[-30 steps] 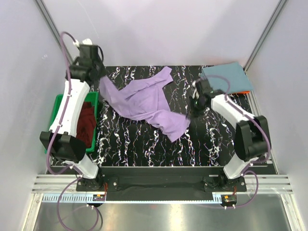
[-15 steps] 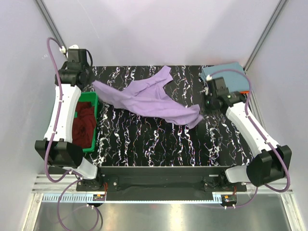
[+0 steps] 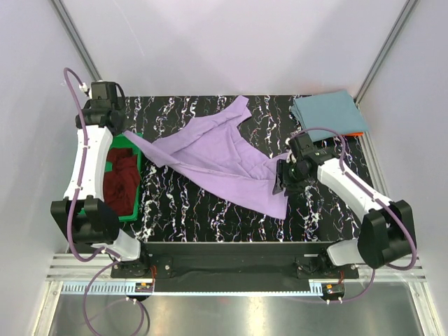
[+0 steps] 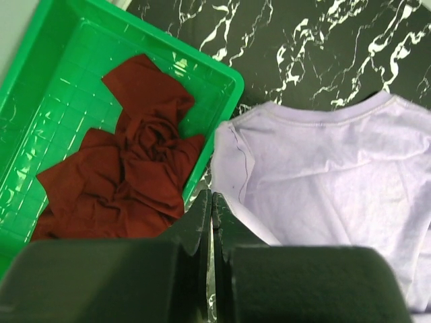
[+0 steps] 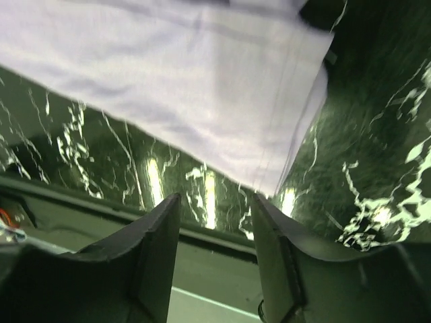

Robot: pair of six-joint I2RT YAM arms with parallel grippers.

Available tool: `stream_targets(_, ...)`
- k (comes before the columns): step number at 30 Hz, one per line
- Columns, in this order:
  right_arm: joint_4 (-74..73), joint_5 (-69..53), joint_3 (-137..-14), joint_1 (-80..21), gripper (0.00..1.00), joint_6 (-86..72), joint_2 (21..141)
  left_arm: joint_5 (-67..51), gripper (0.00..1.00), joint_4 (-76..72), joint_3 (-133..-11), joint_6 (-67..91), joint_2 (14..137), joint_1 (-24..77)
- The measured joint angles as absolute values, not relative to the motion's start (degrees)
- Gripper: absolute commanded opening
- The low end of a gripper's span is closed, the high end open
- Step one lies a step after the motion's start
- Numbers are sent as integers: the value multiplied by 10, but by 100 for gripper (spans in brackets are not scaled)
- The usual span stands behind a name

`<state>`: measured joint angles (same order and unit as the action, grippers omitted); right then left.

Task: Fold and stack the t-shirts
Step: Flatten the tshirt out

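Note:
The lavender t-shirt (image 3: 217, 157) lies stretched across the black marbled table, from the back left down to the front right. My left gripper (image 3: 120, 131) is shut on its left corner, by the green tray; in the left wrist view the jaws (image 4: 211, 198) are pressed together with the lavender cloth (image 4: 337, 175) running in beside them. My right gripper (image 3: 281, 185) stands open at the shirt's right hem; the cloth (image 5: 188, 74) lies just beyond the tips (image 5: 215, 196), nothing between them. The teal-blue t-shirt (image 3: 327, 112) lies folded at the back right. The maroon t-shirt (image 3: 122, 178) lies crumpled in the tray.
The green plastic tray (image 3: 130, 215) stands along the table's left edge, its rim (image 4: 202, 64) close under my left gripper. An orange edge (image 3: 357, 133) shows under the folded teal shirt. Grey walls enclose the table.
The left gripper pulled the shirt's corner left and nearer, toward the tray. The right gripper carried the hem right, then forward, and opened, leaving the shirt spread flatter.

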<state>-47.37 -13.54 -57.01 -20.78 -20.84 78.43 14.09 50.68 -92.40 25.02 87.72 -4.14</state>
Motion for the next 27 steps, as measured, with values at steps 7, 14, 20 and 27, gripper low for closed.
stream_targets(7,-446,-102,-668,-180,50,-193,922,124,0,491,-922,250,877,-46)
stream_targets(14,-426,-113,-682,-132,53,-178,1031,105,0,471,-905,250,877,-46)
stream_targets(20,-407,-138,-683,-98,55,-170,1033,89,0,464,-898,251,878,-46)
stream_targets(27,-381,-178,-682,-96,53,-162,1034,78,0,458,-898,253,878,-46)
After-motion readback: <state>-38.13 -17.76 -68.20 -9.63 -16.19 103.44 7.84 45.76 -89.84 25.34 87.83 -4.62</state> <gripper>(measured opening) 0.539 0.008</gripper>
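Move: The end of the purple t-shirt's fold at its right edge, where the next grasp seems due, lies about 9 cm ahead of the right hand, 2 cm to its right and 7 cm below. The shirt's nearest corner is roughly 4 cm back and 2 cm right of that hand; the blue board is some 31 cm ahead and 23 cm right, both about 8 cm lower. From the left hand the fold end is about 6 cm back, 53 cm right and 23 cm below. Reaching forward about 10 cm from above the t-shirt's near corner, the right hand first skims level, then dips some 6 cm to the fold end, drifting right and easing slightly back left. Its fingers stay half open, one on each side of the cloth edge at the end. The left hand still pinches its raised part of the t-shirt, shifting about 2 cm forward and right. ##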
